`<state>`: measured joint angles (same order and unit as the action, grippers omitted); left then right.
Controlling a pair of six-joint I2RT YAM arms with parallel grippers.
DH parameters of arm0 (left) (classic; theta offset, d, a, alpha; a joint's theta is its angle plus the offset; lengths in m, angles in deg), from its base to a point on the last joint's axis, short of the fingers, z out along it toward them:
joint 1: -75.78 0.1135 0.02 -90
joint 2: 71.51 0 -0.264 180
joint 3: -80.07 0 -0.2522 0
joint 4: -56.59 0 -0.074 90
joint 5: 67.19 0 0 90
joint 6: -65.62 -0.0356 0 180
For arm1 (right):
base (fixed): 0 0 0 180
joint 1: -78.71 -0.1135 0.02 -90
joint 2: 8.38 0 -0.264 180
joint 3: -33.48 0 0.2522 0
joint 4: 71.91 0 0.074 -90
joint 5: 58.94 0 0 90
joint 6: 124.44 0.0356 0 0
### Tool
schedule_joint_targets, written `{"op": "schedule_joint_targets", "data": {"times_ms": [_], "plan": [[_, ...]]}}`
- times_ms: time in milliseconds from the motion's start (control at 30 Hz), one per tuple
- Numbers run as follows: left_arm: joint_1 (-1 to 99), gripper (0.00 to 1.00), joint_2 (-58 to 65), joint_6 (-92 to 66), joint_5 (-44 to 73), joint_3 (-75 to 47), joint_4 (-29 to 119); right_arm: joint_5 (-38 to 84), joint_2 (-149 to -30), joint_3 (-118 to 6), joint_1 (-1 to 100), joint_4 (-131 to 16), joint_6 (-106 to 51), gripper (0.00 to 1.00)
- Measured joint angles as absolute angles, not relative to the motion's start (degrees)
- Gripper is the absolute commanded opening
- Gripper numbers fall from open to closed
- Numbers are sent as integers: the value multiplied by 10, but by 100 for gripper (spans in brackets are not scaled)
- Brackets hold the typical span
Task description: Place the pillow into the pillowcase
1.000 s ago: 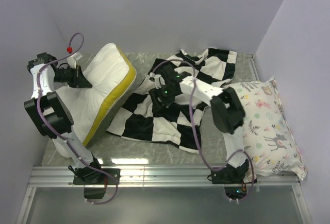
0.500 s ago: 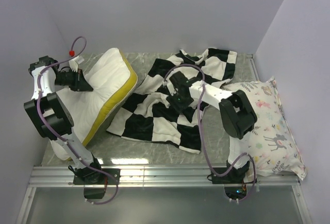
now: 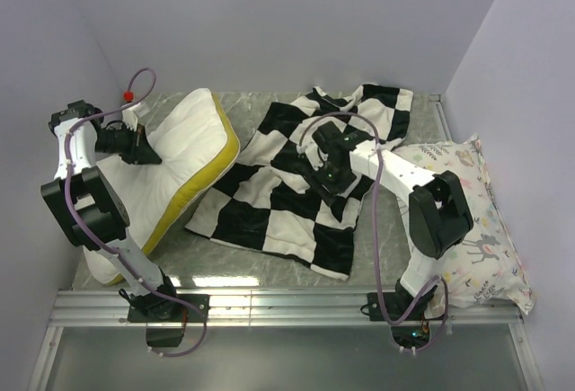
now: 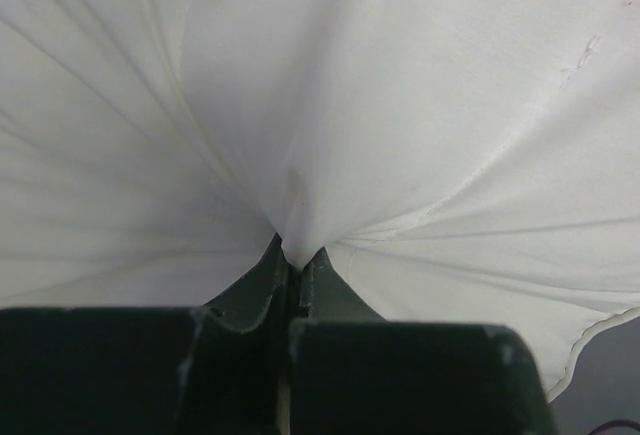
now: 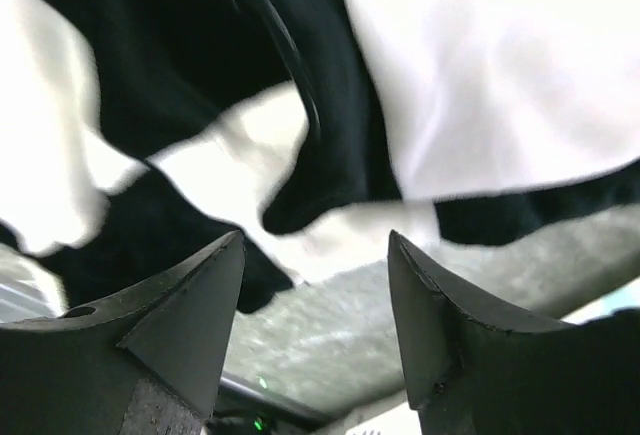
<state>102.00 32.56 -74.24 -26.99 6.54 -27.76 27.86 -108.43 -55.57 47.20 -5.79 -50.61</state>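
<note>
The white pillow (image 3: pixel 184 148) with its yellow band lies tilted at the left of the table. My left gripper (image 3: pixel 144 151) is shut on a pinch of the pillow's white fabric (image 4: pixel 330 135), which fans out from the left gripper's (image 4: pixel 295 258) closed jaws. The black and white checkered pillowcase (image 3: pixel 292 189) lies rumpled in the middle. My right gripper (image 3: pixel 329 182) hovers over its right part. In the right wrist view the right gripper (image 5: pixel 315 245) is open, with the pillowcase (image 5: pixel 300 105) beyond its tips and nothing between its fingers.
A white pillow printed with deer and plants (image 3: pixel 467 220) lies along the right wall. The grey marbled table (image 3: pixel 269 261) shows in front of the pillowcase, and walls close in the left, back and right. A metal rail (image 3: pixel 287 306) runs along the near edge.
The right arm has swung to the right and nearer over the pillowcase, whose lower edge now spreads further right. The left gripper has shifted slightly right, still holding the pillow.
</note>
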Motion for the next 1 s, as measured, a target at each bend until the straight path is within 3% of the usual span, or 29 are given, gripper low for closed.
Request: {"op": "schedule_joint_targets", "data": {"times_ms": [267,633,833,1000], "plan": [[1020,0,325,-751,-272,55,-289,204,-1137,-679,468,-105,-465,68],[1020,0,325,-751,-289,74,-317,188,-1250,-726,425,-152,-440,68],[1020,0,325,-758,-288,74,-318,242,-1278,-726,413,-167,-429,40],[1020,0,322,-763,-287,66,-316,295,-1278,-729,416,-170,-422,4]]}}
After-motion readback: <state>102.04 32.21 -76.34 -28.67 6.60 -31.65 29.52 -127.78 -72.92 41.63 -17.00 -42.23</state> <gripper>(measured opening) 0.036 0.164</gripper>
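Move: The pillowcase lies spread under the open right hand. The part it goes for, near the case's middle, is about 8 cm ahead, 10 cm to the left and 5 cm below. The white pillow's middle is roughly 45 cm to this hand's left and 6 cm ahead, and the floral pillow's about 33 cm to its right and 2 cm back. From the left hand, which holds the white pillow, that part of the pillowcase lies some 37 cm right, 4 cm back and 14 cm below. The right fingers close on a white fold near the middle of the pillowcase. To get there the hand lifts about 3 cm and swings left and forward over the cloth, some 10 cm to the left overall, then drops about 7 cm and shuts while easing a little forward and back right. The left hand keeps its pinch on the white pillow, staying nearly in place. ##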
